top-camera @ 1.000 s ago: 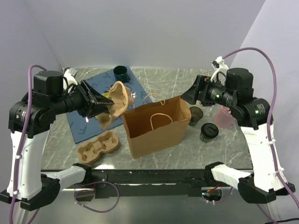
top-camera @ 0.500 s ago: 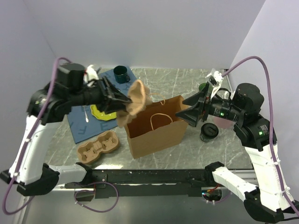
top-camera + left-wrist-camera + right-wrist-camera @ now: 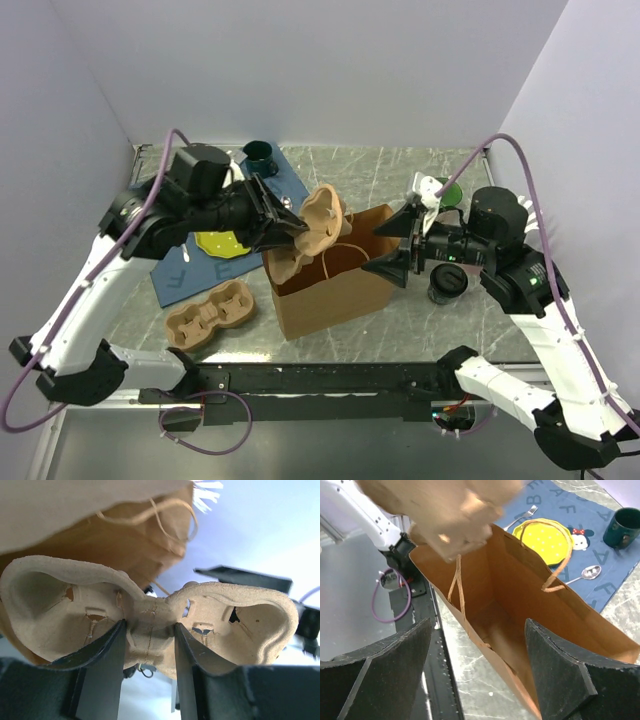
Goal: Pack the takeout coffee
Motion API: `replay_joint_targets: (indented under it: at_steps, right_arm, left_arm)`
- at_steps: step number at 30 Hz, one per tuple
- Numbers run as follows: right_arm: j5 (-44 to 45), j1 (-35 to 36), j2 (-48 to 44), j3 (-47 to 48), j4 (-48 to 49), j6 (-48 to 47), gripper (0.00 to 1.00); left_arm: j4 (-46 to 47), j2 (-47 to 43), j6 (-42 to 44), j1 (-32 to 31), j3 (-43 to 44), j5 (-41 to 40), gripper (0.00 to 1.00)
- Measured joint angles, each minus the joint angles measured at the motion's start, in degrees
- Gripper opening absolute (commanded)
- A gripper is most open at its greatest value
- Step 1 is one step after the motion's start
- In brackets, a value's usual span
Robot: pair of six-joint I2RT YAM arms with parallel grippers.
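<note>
The brown paper bag (image 3: 335,285) stands open at the table's middle. My left gripper (image 3: 298,228) is shut on the middle of a pulp cup carrier (image 3: 320,222) and holds it tilted above the bag's left mouth. The left wrist view shows the carrier (image 3: 240,620) pinched between my fingers (image 3: 107,652), with the bag (image 3: 125,545) behind it. My right gripper (image 3: 395,248) is open and empty at the bag's right edge. In the right wrist view it (image 3: 477,625) straddles the bag's near wall (image 3: 520,605), and the bag looks empty inside. The takeout coffee (image 3: 447,283), a dark cup with a black lid, stands right of the bag.
A second pulp carrier (image 3: 210,315) lies at the front left. A blue placemat (image 3: 175,275) holds a yellow plate (image 3: 222,243), with a dark green mug (image 3: 260,155) at the back. A mug with a green inside (image 3: 447,190) is behind my right arm.
My left arm has swung the carrier rightward to above the bag's mouth. My right arm has moved left and down to the bag's right edge, its jaws still open.
</note>
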Motion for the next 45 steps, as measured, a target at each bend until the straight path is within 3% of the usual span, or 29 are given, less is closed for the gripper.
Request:
replay_joint_targets:
  at_steps: [8, 12, 13, 17, 20, 25, 31, 45]
  right_arm:
    - [3.26, 5.09, 0.87, -0.79, 2.6, -6.62, 0.8]
    - [4.85, 7.3, 1.55, -0.68, 2.91, -9.86, 0.73]
    - [5.46, 7.74, 1.92, -0.44, 2.91, -10.62, 0.7]
    - [6.14, 8.74, 3.37, 0.55, 2.89, -13.42, 0.35]
    - [6.21, 9.84, 3.69, 0.61, 2.71, -15.08, 0.2]
    - [7.23, 11.69, 1.07, -1.25, 3.3, -16.15, 0.07]
    - [8.79, 14.38, -3.1, -4.92, 4.28, -17.59, 0.01]
    - [12.15, 18.29, -4.44, -7.63, 7.37, -19.91, 0.0]
  left_arm:
    - [-0.22, 4.09, 0.28, -0.48, 0.85, -2.49, 0.22]
    - [0.26, 3.8, 0.26, -0.59, 0.13, -2.71, 0.23]
    - [0.26, 3.8, 0.26, -0.61, 0.0, -2.78, 0.23]
    - [0.33, 3.8, 0.31, -0.63, -0.09, -2.95, 0.23]
    - [0.33, 3.8, 0.46, -0.63, -0.09, -2.99, 0.22]
    - [0.26, 3.82, 0.48, -0.83, -0.09, -3.15, 0.22]
    - [0.22, 4.11, 0.48, -1.07, -0.09, -3.89, 0.22]
    - [-1.01, 9.46, 1.77, -6.49, -0.02, -7.54, 0.22]
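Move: The open right hand has the paper bag's near handle about 4 cm to its left and 2 cm lower, level with it fore and aft; the far handle stands some 7 cm left, 5 cm ahead and 4 cm down. The left hand already holds the cup tray over the bag: the bag's mouth lies roughly 6 cm to its right and 9 cm below, the near handle 8 cm right, 2 cm back and 4 cm down, the far handle 5 cm right, 4 cm ahead and 6 cm down. The right hand slides about 3 cm left onto the bag's near handle and shuts its fingers on the paper loop, then draws back some 3 cm towards the base with it, rolling about 25 degrees with its forward side rising. The left hand, keeping its grip on the cup tray, eases down and slightly forward, waits while the handle is taken, then lowers farther while shifting right into the bag's mouth, about 6 cm down and 4 cm right in all, its left side tilting up about 10 degrees. ##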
